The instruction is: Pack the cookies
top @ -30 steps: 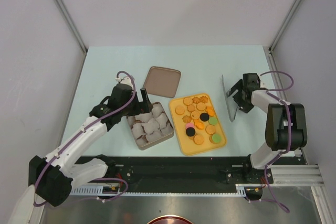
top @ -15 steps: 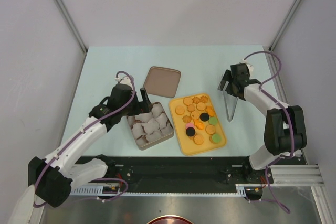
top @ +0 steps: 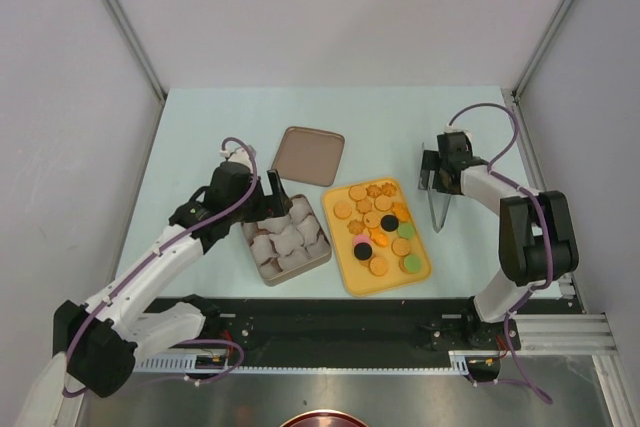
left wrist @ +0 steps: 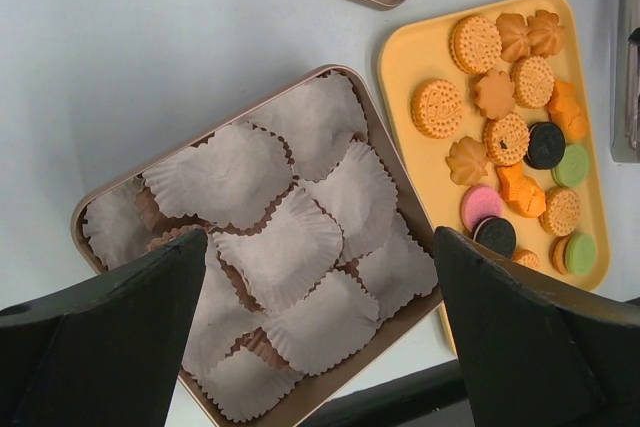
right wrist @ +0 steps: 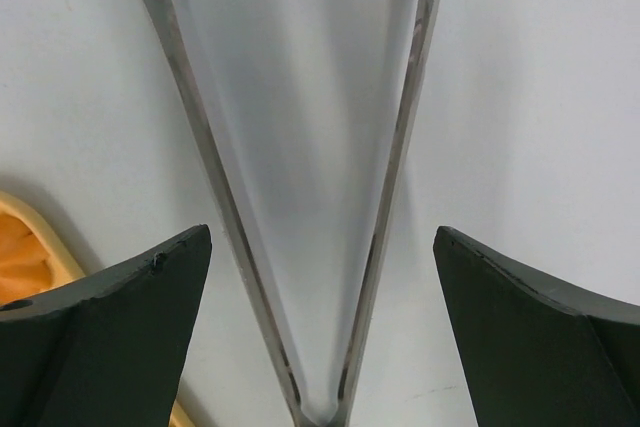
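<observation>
The cookies (top: 375,227), mostly orange-tan with a few black, green and pink ones, lie on a yellow tray (top: 344,265). They also show in the left wrist view (left wrist: 500,137). My left gripper (top: 273,192) hangs open over the brown tin (top: 322,252), above its white paper cups (left wrist: 290,237), and holds nothing (left wrist: 315,247). My right gripper (top: 430,172) is open right of the tray, low over metal tongs (top: 437,209). In the right wrist view its fingers straddle both tong arms (right wrist: 205,142) without touching them (right wrist: 322,237).
The tin's brown lid (top: 309,155) lies behind the tin and tray. A corner of the yellow tray (right wrist: 45,232) shows left of the tongs. Grey walls close in the table on the left, back and right.
My right gripper has swung from the near right toward the back and left, and now sits slightly higher over the tongs' far end. The left arm, tin and tray have not moved.
</observation>
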Robot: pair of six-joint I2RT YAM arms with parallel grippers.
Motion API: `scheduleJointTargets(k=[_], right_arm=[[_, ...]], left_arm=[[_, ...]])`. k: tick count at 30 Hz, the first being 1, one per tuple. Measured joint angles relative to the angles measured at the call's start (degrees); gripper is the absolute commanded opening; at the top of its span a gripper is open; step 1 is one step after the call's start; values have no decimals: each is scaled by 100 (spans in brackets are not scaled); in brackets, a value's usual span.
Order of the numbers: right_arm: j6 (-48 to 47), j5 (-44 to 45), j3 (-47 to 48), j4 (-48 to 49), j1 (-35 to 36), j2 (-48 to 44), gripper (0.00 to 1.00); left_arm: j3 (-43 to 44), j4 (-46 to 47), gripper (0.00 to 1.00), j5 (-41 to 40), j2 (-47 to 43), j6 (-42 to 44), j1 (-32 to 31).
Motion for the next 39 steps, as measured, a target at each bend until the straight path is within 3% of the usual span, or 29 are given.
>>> scheduleJointTargets(k=[19, 27, 32, 34, 39], right_arm=[[-61, -337, 765, 116, -111, 1069, 100], [13, -459, 861, 96, -229, 1167, 93], [13, -444, 863, 153, -302, 1196, 69], [17, -431, 874, 181, -315, 1211, 66], [44, -420, 879, 201, -315, 1215, 44]], left_arm=[[-11, 46, 100, 94, 17, 2, 0], [-11, 42, 100, 90, 90, 0, 0], [-11, 42, 100, 90, 92, 0, 0], [-11, 42, 100, 90, 105, 0, 0], [-11, 39, 100, 87, 142, 0, 0]])
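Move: The tongs lie spread on the table under the open right gripper, their middle about 3 cm ahead, 1 cm to the left and 3 cm below it, hinge end towards the base. The yellow cookie tray's middle is some 18 cm left and 14 cm back; its nearest piece, the orange fish cookie, about 11 cm left and 8 cm back. From the left gripper the tongs are roughly 48 cm to the right and 12 cm ahead. Slide the right gripper forward about 4 cm and sink it some 3 cm along the tongs, keeping it wide open with a finger outside each arm. Once down at arm height, come almost to rest and shut the fingers to about half, so that the pads meet the outer sides of both arms and squeeze them inward. ##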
